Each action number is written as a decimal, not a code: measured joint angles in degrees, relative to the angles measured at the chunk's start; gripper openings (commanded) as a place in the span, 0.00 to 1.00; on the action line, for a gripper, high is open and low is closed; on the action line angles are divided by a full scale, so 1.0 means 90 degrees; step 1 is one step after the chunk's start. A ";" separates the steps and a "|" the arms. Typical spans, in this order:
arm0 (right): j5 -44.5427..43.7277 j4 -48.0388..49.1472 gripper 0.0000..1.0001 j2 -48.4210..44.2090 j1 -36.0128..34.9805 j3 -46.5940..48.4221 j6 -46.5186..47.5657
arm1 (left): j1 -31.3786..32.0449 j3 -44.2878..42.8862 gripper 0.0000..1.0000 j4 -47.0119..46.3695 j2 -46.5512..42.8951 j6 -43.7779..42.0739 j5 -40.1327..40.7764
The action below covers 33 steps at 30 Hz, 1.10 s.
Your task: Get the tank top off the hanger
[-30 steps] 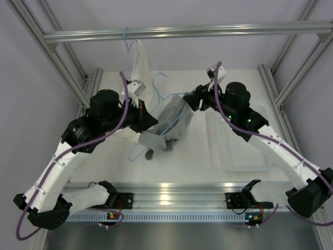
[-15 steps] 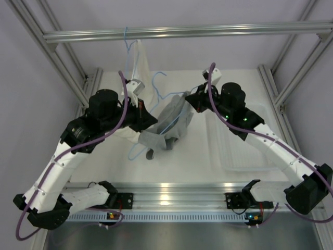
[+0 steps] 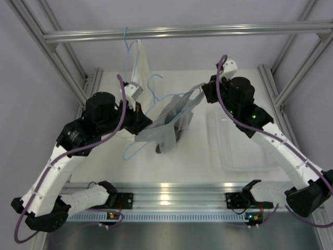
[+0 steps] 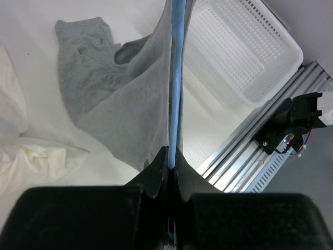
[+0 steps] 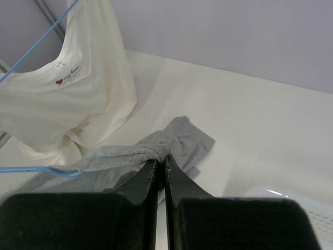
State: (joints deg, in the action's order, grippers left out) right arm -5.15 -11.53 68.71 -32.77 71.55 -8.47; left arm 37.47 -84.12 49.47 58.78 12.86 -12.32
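Observation:
The grey tank top [image 3: 167, 124] hangs stretched between my two grippers above the table, still threaded on the light-blue wire hanger [image 3: 152, 83]. My left gripper [image 3: 141, 122] is shut on the hanger wire [image 4: 175, 78], which runs straight up from between its jaws [image 4: 171, 154], with grey cloth [image 4: 114, 104] draped beside it. My right gripper [image 3: 202, 94] is shut on a ribbed strap edge of the tank top [image 5: 130, 152], pinched at the fingertips [image 5: 161, 159]. One blue end of the hanger [image 5: 52, 170] pokes out of the cloth at the left.
A cream garment [image 3: 138, 60] hangs from a second blue hanger [image 3: 127, 39] on the overhead rail and pools on the table [image 4: 31, 156]. A white perforated basket [image 3: 239, 143] stands at the right. Aluminium frame posts line both sides.
My right gripper shut on the tank top's strap and pulled it up and to the right, stretching the cloth. The left gripper and hanger shifted slightly down and left.

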 measured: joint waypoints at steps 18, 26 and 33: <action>0.1569 0.0245 0.00 0.0697 0.0631 -0.0478 -0.0464 | 0.0000 0.0313 0.00 -0.0304 -0.1241 -0.0347 -0.0474; 0.2880 0.1477 0.00 -0.0459 0.0134 -0.2040 -0.1438 | 0.0005 0.1331 0.00 -0.2404 -0.1501 0.0022 0.0653; 0.3230 0.1851 0.00 -0.0374 -0.1634 -0.2263 -0.1630 | 0.0005 0.2426 0.00 -0.5503 -0.1030 0.0068 0.0665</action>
State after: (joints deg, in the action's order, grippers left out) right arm 23.92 5.13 65.34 -47.48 51.18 -23.14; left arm 37.52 -62.28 -0.05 49.52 13.47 -6.33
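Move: The right hand keeps the tank top's strap pinched; the hanger's far end, still in the strap, lies about 4 cm to its left, level with it in reach and height. The hook is some 22 cm left and 7 cm ahead. From the left hand, which grips the hanger, that far end is about 16 cm ahead, 23 cm right; the tank top's body hangs 4 cm ahead, 10 cm right and 12 cm below. Right hand, strap still pinched, dips forward, then sweeps 25 cm back-left; left raises the hanger about 8 cm. ##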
